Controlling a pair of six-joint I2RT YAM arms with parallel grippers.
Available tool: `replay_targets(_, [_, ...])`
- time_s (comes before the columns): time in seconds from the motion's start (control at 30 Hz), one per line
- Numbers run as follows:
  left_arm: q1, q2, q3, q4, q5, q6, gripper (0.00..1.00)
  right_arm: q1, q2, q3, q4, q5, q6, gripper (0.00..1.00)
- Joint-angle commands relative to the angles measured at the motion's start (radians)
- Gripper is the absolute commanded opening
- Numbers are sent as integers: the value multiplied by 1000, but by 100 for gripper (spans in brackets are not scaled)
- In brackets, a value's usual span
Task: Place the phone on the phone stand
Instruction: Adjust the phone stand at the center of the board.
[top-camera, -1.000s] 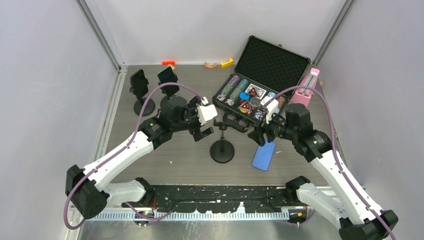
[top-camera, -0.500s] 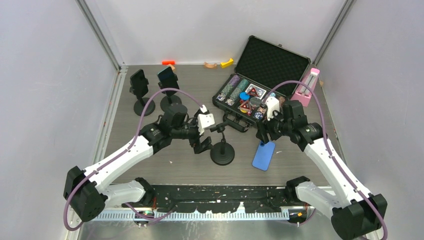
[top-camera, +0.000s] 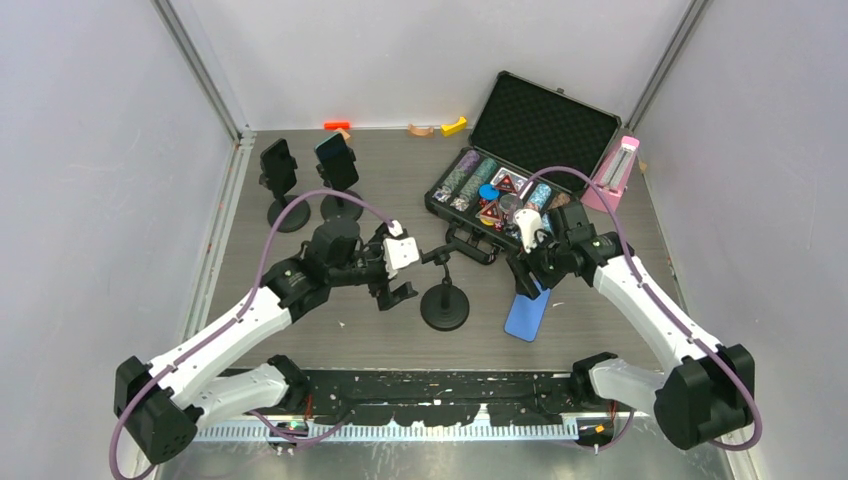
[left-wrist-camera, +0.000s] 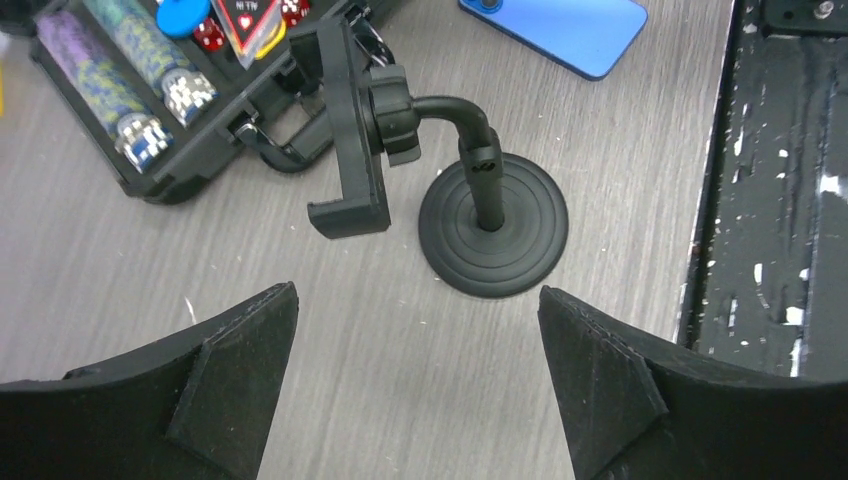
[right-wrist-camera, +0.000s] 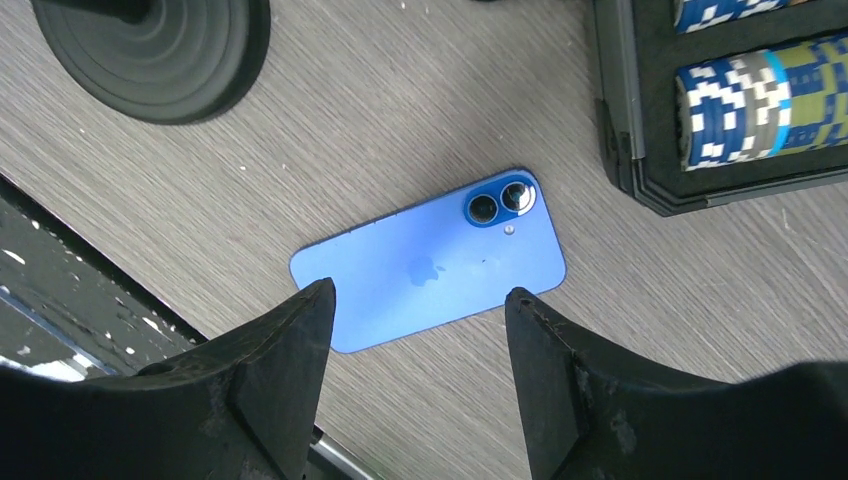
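Note:
A blue phone (top-camera: 527, 314) lies face down on the grey table, camera end toward the chip case; the right wrist view shows it (right-wrist-camera: 430, 262) just ahead of my fingertips. A black phone stand (top-camera: 444, 300) with a round base and an empty cradle (left-wrist-camera: 350, 130) stands left of the phone. My right gripper (top-camera: 528, 281) hovers over the phone's far end, open and holding nothing (right-wrist-camera: 420, 290). My left gripper (top-camera: 396, 290) is open beside the stand's left side, and the stand's base (left-wrist-camera: 493, 235) sits just beyond its fingertips (left-wrist-camera: 417, 292).
An open black case (top-camera: 545, 125) of poker chips sits behind the stand and phone. Two more stands holding dark phones (top-camera: 280, 170) (top-camera: 337, 152) are at the back left. A pink object (top-camera: 617, 170) is at the back right. A black rail (top-camera: 440, 400) runs along the near edge.
My left gripper has drawn back and down to the left of the stand. My right gripper has swung left and lowered over the phone's far end.

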Motion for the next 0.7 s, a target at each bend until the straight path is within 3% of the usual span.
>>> replay_targets(0.0, [-7, 19, 78, -7, 47, 135, 93, -4, 35, 16, -23, 21, -62, 68])
replay_targets(0.23, [-27, 127, 193, -59, 49, 281, 92, -4, 26, 13, -48, 41, -77, 68])
replay_targets(0.4, [-31, 197, 253, -122, 50, 355, 86, -4, 2, 1, -59, 52, -82, 68])
replay_targets(0.5, [-32, 232, 279, -135, 45, 365, 78, -4, -1, -2, -60, 54, -81, 68])
replay_targets(0.67, [-34, 264, 294, -143, 48, 332, 54, -4, -5, -3, -66, 65, -76, 67])
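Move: The head of the near phone stand is the left hand's target, about 8 cm to its right, 4 cm ahead and 4 cm lower. The stand's round base is some 10 cm right and roughly level fore and aft, on the table about 19 cm below. The case handle is roughly 17 cm right and 13 cm ahead, the blue phone about 29 cm right and 2 cm back. From the right hand, the stand head is some 19 cm left, 2 cm ahead and 5 cm higher. Rightward and forward, about 4.5 cm in all, the left hand closes in on the stand's head, arching up some 2.5 cm before sinking partway back. The wrist turns clockwise, with some roll, by roughly 20 degrees in all, and the wide-open fingers narrow to a bit over half open, mostly late on. The right hand, empty, eases slightly right, down and back. ##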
